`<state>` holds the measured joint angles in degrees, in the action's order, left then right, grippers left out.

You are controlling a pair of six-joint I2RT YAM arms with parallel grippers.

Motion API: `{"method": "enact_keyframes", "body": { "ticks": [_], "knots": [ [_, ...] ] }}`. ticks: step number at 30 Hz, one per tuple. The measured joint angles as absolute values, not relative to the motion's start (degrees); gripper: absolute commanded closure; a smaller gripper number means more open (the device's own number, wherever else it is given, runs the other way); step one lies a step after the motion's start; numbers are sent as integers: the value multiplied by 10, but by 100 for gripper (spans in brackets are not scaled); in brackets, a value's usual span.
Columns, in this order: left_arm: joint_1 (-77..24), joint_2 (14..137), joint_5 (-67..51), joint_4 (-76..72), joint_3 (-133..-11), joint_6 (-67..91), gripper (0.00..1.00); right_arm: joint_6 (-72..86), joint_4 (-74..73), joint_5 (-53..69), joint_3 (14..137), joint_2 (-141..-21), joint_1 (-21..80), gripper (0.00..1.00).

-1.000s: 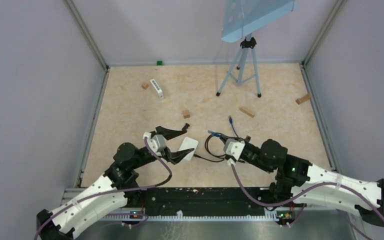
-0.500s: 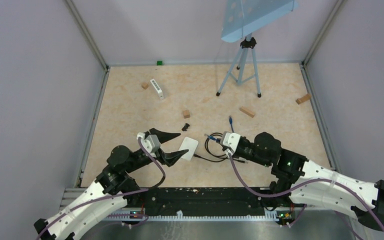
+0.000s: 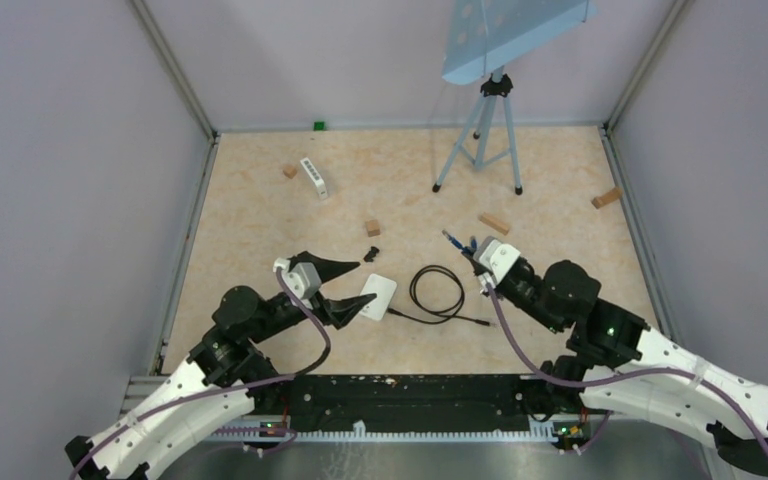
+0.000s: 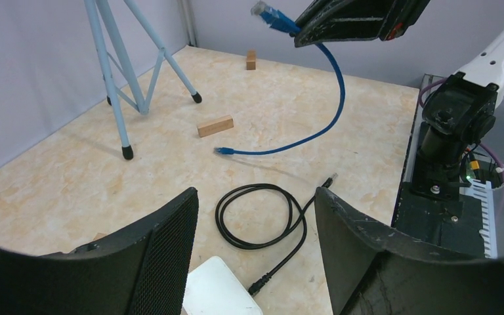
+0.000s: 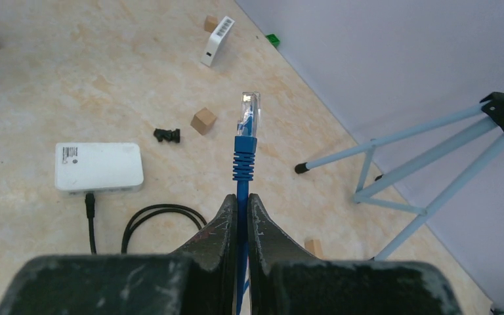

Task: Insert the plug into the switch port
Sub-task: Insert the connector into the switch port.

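My right gripper (image 3: 480,252) (image 5: 243,198) is shut on a blue cable (image 4: 331,111), held up off the floor. The cable's clear plug (image 5: 248,111) (image 3: 448,237) sticks out past the fingertips, pointing away. The cable's other end (image 4: 223,151) lies on the floor. A flat white box (image 3: 380,293) (image 5: 98,167) has a looped black cable (image 3: 437,292) plugged into it. My left gripper (image 3: 368,282) (image 4: 254,197) is open, up in the air, holding nothing.
A small white device (image 3: 314,177) with a row of dark openings lies far left. A blue tripod (image 3: 480,130) stands at the back. Wooden blocks (image 3: 493,223) (image 3: 372,228) (image 3: 607,198) and a small black piece (image 3: 372,254) are scattered about. Walls enclose the floor.
My right gripper has carried the blue cable up and to the right, away from the black cable loop. The left gripper has shifted only slightly and stays open up in the air.
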<state>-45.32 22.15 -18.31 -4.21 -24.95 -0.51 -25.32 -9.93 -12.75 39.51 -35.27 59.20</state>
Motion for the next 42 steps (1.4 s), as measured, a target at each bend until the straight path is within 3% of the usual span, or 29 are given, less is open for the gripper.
{"method": "enact_keyframes", "body": {
  "ticks": [15,42],
  "knots": [
    [-453,215,-185,-44,-255,29,32,-189,-74,-150,426,-248,587,100],
    [-453,174,-290,-100,-253,20,32,-140,-19,54,483,-254,587,100]
  ]
}}
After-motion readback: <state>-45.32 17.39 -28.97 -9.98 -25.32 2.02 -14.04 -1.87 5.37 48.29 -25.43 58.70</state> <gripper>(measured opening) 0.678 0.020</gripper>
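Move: From the right hand, which holds the blue cable with its plug sticking out ahead, the white switch lies about 8 cm ahead, 16 cm to the left and 27 cm below. The black cable coil is some 9 cm ahead and 3 cm left of that hand. The small black clip sits roughly 11 cm beyond the switch and 2 cm left of it. From the open, empty left hand the switch is about 12 cm ahead, 1 cm left and 26 cm below. Upward and back the right hand goes, rising about 15 cm and drawing back some 8 cm, away from the switch. It swings to its right at first, then partly returns, while the wrist rolls its left side up, tips the plug upward and turns counter-clockwise; the shut fingers keep their pinch on the blue cable. The left hand also backs off and rises about 4 cm each way, turning slightly clockwise, fingers still open and empty. ##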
